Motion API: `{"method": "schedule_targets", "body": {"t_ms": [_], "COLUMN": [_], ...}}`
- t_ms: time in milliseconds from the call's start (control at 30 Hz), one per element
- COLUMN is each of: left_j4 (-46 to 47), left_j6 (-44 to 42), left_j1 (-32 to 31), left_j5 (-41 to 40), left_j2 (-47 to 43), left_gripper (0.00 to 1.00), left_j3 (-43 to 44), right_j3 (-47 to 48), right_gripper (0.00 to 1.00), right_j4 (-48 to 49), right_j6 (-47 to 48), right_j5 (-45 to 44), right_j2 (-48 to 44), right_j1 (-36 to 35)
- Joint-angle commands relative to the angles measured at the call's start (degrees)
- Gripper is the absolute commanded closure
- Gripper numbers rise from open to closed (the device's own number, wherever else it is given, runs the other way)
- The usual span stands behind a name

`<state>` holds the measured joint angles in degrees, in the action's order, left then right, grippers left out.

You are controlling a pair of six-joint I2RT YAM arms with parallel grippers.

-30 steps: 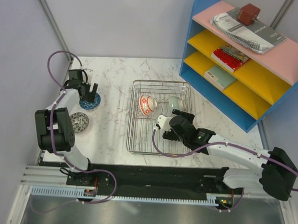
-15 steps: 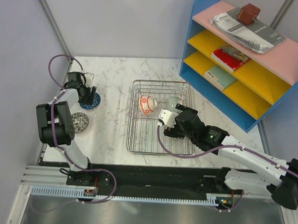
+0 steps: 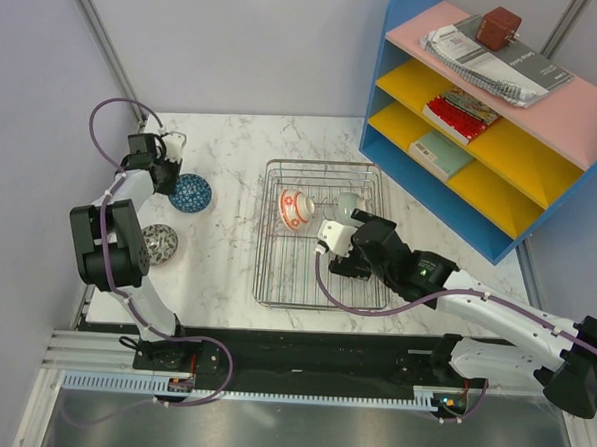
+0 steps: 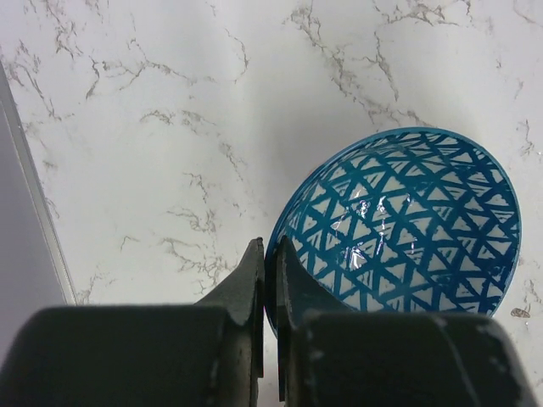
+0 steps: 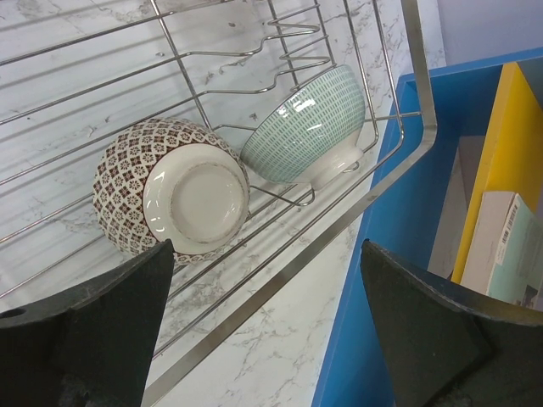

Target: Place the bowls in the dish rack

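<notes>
My left gripper (image 4: 270,254) is shut on the rim of a blue bowl with a white triangle pattern (image 4: 399,220), one finger inside and one outside. Seen from above, that blue bowl (image 3: 191,193) stands tilted at the table's far left, with the left gripper (image 3: 171,179) at its left edge. A speckled grey bowl (image 3: 159,242) sits nearer on the table. The dish rack (image 3: 262,237) holds a red-orange bowl (image 3: 293,207) and a pale teal bowl (image 3: 350,202). My right gripper (image 5: 265,254) hangs open over the rack's right rim (image 5: 373,191), beside a reddish patterned bowl (image 5: 170,195) and the teal bowl (image 5: 305,136).
A blue shelf unit (image 3: 461,182) with books stands just right of the rack, its blue wall (image 5: 382,339) close to my right gripper. A wall runs along the table's left edge.
The left gripper has shut on the blue bowl's rim and tipped the bowl up towards the right. The right arm rose a little over the rack's right side, then held still.
</notes>
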<state>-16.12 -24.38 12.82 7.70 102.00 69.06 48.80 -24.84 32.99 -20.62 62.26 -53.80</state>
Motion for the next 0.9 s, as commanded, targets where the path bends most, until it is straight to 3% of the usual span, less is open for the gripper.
{"method": "schedule_targets", "body": {"t_ms": [0, 200, 500, 633, 733, 867], "left_j4": [-2.07, -4.71, -11.29, -15.69, -16.40, -16.93], "left_j6": [-0.84, -0.05, 2.85, 2.32, 2.23, 2.41], "left_j1": [0.19, 0.19, -0.34, -2.27, -6.04, -12.20], "left_j5": [0.73, 4.94, 20.84, 29.98, 32.98, 35.10], "left_j2": [1.28, -2.06, -14.79, -20.51, -25.42, -30.71], "left_gripper": [0.98, 0.98, 0.98, 0.98, 0.98, 0.98], "left_j3": [0.64, 2.84, 8.45, 10.13, 9.52, 7.68], "right_j3": [3.32, 9.55, 20.81, 26.24, 30.20, 34.52], "right_gripper": [0.02, 0.02, 0.02, 0.02, 0.02, 0.02], "right_j4": [0.41, 0.58, 0.06, 0.06, 0.14, 0.14], "right_j6": [-0.30, 0.15, -6.88, -11.62, -17.24, -25.77], "right_j5": [0.05, -0.47, 5.76, 11.81, 16.39, 28.84], "right_j2": [0.41, 1.55, 6.29, 8.31, 9.90, 12.97], "right_j1": [0.10, 0.36, 1.33, 2.90, 5.45, 9.50]}}
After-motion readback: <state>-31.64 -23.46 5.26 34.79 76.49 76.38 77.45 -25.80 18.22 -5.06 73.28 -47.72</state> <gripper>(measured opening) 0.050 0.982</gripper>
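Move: The left gripper already pinches the blue bowl by its left rim. From that hand the dish rack's middle lies some 40 cm right and 11 cm back, about level; the orange bowl is about 33 cm right and 5 cm back. The blue bowl lies about 45 cm left, 18 cm ahead and 12 cm below the open right gripper. From there the brown bowl is some 3 cm ahead, 3 cm left, the green bowl 14 cm ahead, 2 cm left, both 10 cm lower. Keep the left fingers shut on the blue bowl's rim and, after a slow start, swing it up about 20 cm and right some 15 towards the rack, drawing back a little, turning clockwise and tipping the fingers up. Meanwhile raise the open right gripper off the brown bowl, up and left towards the blue bowl, rolling its left side up some 30 degrees. ##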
